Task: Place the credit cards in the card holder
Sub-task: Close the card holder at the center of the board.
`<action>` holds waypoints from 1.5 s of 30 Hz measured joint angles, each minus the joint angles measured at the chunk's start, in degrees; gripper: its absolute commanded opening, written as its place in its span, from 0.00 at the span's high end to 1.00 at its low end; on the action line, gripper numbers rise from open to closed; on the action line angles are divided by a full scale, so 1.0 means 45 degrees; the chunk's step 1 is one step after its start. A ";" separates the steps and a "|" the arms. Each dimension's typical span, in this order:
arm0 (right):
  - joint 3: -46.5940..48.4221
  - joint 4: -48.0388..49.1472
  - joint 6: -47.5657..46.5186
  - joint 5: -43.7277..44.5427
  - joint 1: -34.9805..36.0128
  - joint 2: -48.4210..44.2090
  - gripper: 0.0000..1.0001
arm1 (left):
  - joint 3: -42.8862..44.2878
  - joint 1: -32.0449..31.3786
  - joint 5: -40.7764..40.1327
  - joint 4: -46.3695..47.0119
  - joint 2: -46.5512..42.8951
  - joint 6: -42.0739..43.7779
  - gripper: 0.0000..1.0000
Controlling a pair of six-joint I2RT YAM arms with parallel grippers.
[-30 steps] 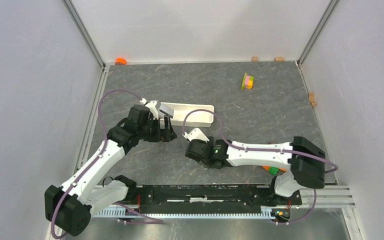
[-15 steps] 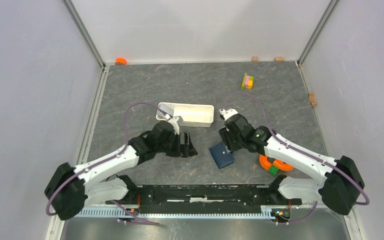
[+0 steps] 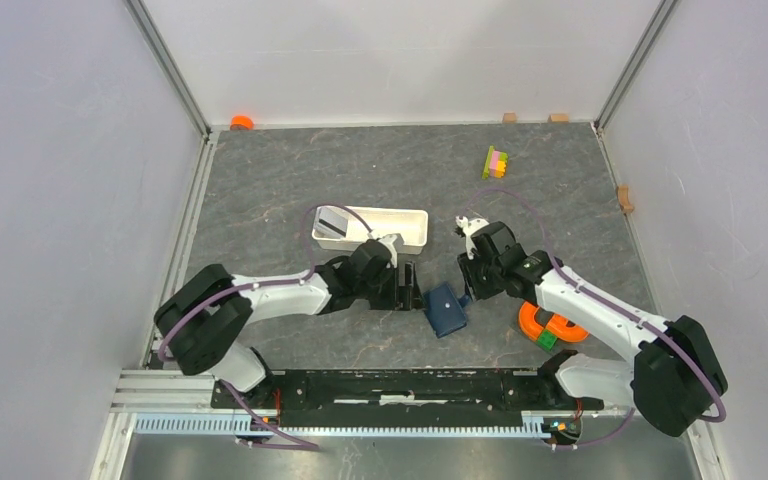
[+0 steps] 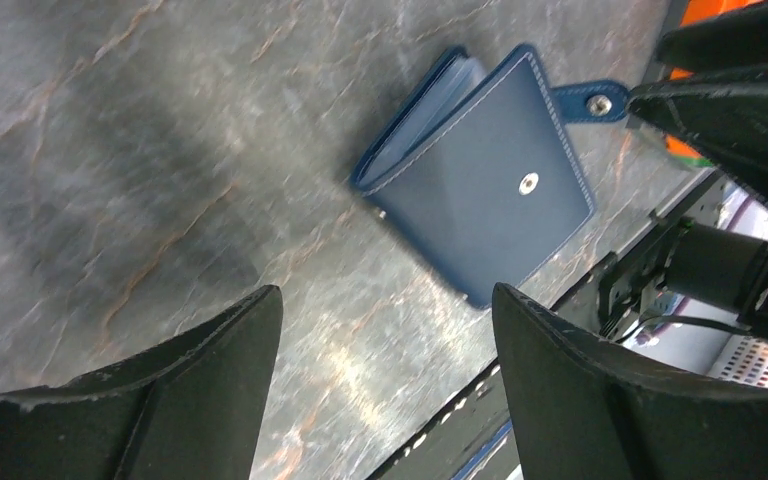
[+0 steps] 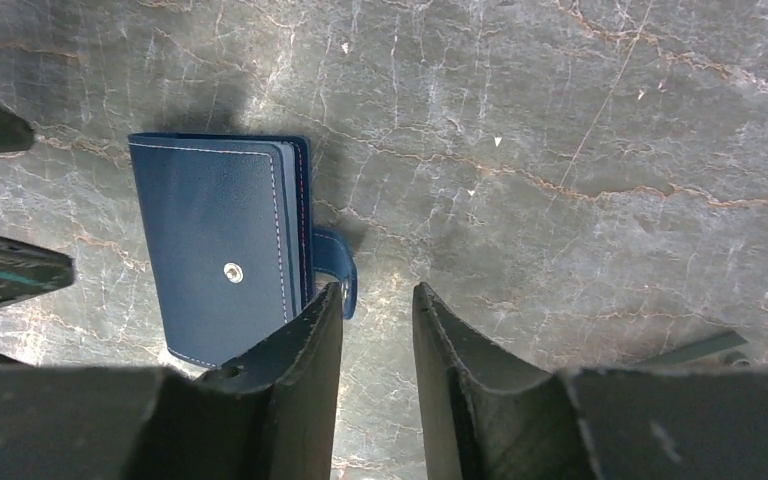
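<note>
The card holder point(image 3: 446, 310) is a navy wallet lying folded on the table, its snap strap point(image 5: 338, 268) sticking out to one side. My left gripper point(image 3: 410, 285) hovers just left of it, open and empty; in the left wrist view the card holder point(image 4: 480, 180) lies beyond my left gripper point(image 4: 385, 295). My right gripper point(image 3: 467, 280) is at the wallet's right edge. In the right wrist view my right gripper point(image 5: 377, 292) has a narrow gap with bare table between its fingers, next to the strap. One grey credit card point(image 3: 332, 222) lies in the left end of the white tray.
The long white tray point(image 3: 405, 232) stands just behind the grippers. An orange and green object point(image 3: 550, 325) lies right of the wallet under the right arm. A yellow-pink-green block stack point(image 3: 496, 162) is at the back right. Small wooden blocks point(image 3: 625, 198) line the walls.
My left gripper swung from the tray's left end down to the wallet's left side. My right arm drew back rightward, uncovering the wallet, and its jaws narrowed.
</note>
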 measured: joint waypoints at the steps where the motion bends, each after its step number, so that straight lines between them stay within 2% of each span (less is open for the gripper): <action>1: -0.0044 0.0078 -0.0034 -0.0141 -0.0053 0.0000 0.66 | 0.0117 -0.0019 0.0029 0.0126 0.0185 -0.0044 0.18; 10: -0.0408 0.0486 -0.0189 -0.0991 -0.0311 0.0024 0.76 | 0.1015 -0.0379 0.0321 0.0942 0.1666 -0.0175 0.18; 15: -0.0563 0.0617 -0.0243 -0.1219 -0.0389 0.0024 0.86 | 0.1370 -0.0461 0.0330 0.1025 0.2055 -0.0189 0.20; 19: -0.0670 0.0680 -0.0287 -0.1394 -0.0442 0.0024 1.00 | 0.1744 -0.0559 0.0272 0.0884 0.2385 -0.0175 0.27; 24: -0.0714 0.0690 -0.0282 -0.1564 -0.0495 -0.0005 1.00 | 0.2414 -0.0782 -0.0053 0.0219 0.2871 -0.0053 0.41; 41: -0.2220 0.2200 0.0345 -0.2764 -0.0593 -0.0908 1.00 | 0.3978 -0.1302 -0.1316 -0.1719 0.3628 0.0690 0.42; 45: -0.2720 0.2822 0.0622 -0.3109 -0.0588 -0.0908 1.00 | 0.4211 -0.1311 -0.1642 -0.1783 0.3784 0.0869 0.46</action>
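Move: The card holder lies nearly shut, its middle about 7 cm to the left gripper's right, 3 cm back and 4 cm below. Its strap, on the holder's right side, is some 3 cm to the right gripper's left, 1 cm back and 4 cm below. Around them, the white tray stands 17 cm ahead and 12 cm left of the left gripper; the orange toy sits 19 cm right and 6 cm back of the right gripper. Bring the left gripper about 5.5 cm right, with a little down and forward, partly close it and press the nearer fingertip down on the holder's cover beside the snap. Shut the right gripper fully, then work it back, down and left, some 4 cm in all, tips swinging left, until they bear on the strap. ##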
